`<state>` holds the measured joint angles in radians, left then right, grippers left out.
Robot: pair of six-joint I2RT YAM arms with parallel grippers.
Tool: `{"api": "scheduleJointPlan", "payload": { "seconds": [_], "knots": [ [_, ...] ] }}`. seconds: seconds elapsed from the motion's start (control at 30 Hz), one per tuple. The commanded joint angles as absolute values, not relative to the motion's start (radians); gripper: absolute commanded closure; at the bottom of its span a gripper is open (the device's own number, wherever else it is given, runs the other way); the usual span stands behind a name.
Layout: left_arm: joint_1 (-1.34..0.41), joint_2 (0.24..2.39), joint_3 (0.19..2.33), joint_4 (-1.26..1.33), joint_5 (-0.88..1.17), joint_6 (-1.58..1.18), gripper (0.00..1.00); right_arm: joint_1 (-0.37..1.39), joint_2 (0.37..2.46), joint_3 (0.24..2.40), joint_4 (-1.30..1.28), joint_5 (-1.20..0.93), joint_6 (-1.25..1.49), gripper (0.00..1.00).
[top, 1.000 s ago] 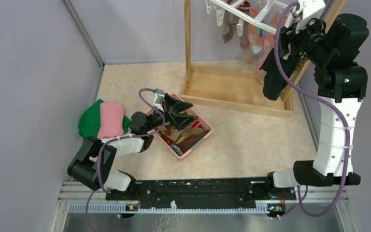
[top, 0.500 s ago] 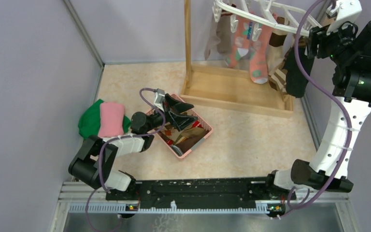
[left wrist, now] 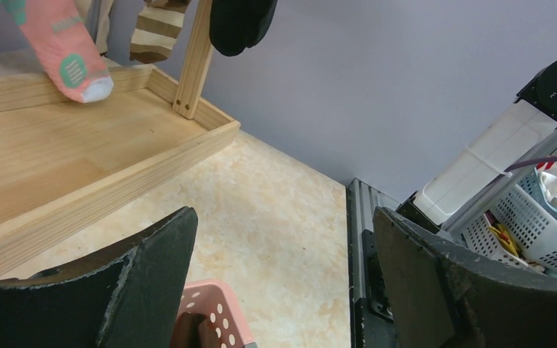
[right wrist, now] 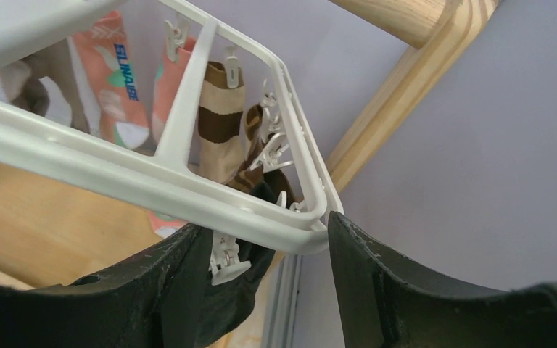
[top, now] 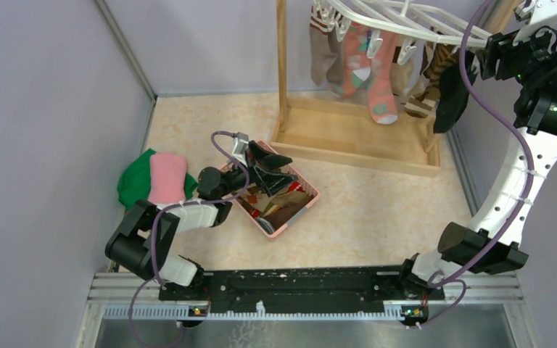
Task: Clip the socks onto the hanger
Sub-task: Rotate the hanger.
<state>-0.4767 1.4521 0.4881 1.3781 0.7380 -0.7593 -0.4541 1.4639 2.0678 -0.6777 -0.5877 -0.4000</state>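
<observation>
The white hanger (top: 399, 18) hangs at the top of the wooden stand with pink socks (top: 376, 72), a grey-brown one (top: 323, 51) and a brown-striped one (top: 435, 65) clipped under it. My right gripper (top: 487, 45) is raised at the hanger's right corner (right wrist: 290, 235). Its jaws are shut across that corner, and a clip (right wrist: 225, 264) and a hanging black sock (top: 451, 90) press against the left finger. My left gripper (top: 279, 168) hovers open and empty over the pink basket (top: 312, 194), which holds more socks (top: 283, 203).
The wooden stand's tray (top: 355, 138) and post (top: 282, 65) fill the back right. Folded green and pink cloths (top: 152, 181) lie at the left. Purple walls close in on both sides. A white basket (left wrist: 529, 225) sits beyond the table edge.
My right arm has swung to the right, and the hanger's corner has gone with it. The hanger has turned and its socks now hang left of the gripper. The left arm is still.
</observation>
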Motion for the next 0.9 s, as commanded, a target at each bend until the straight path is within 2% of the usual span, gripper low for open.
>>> {"api": "scheduleJointPlan", "payload": {
  "seconds": [0.0, 0.43, 0.63, 0.87],
  "knots": [
    [-0.472, 1.462, 0.518, 1.454, 0.752, -0.770, 0.03, -0.483, 1.504, 2.081, -0.574, -0.621, -0.372, 0.42],
    [-0.472, 1.503, 0.536, 1.499, 0.768, -0.827, 0.03, -0.536, 1.603, 2.125, -0.486, -0.650, -0.314, 0.41],
    [-0.472, 1.533, 0.538, 1.553, 0.775, -0.873, 0.01, -0.543, 1.582, 2.093, -0.460, -0.752, -0.305, 0.39],
    [-0.472, 1.536, 0.556, 1.551, 0.780, -0.870, 0.01, -0.545, 1.591, 2.106, -0.449, -0.776, -0.298, 0.48]
  ]
}}
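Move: The right hand's part-open fingers already straddle the hanger's near right corner, which lies roughly 2 cm ahead, 1 cm to the right and 2 cm above the hand point. The black socks hang about 4 cm ahead, 5 cm left and 10 cm lower; the striped sock is some 8 cm ahead, 11 cm left and 9 cm below. From the idle left hand the corner is about 15 cm ahead, 38 cm right and 27 cm up. With the hanger's corner still between its part-open fingers, the right hand pushes that corner round, away from the base and to the right, by about 6 cm, sinking some 2 cm on the way. At the end it eases back up and left by roughly a centimetre. The fingers keep pointing forward, with hardly any turn of the wrist. ##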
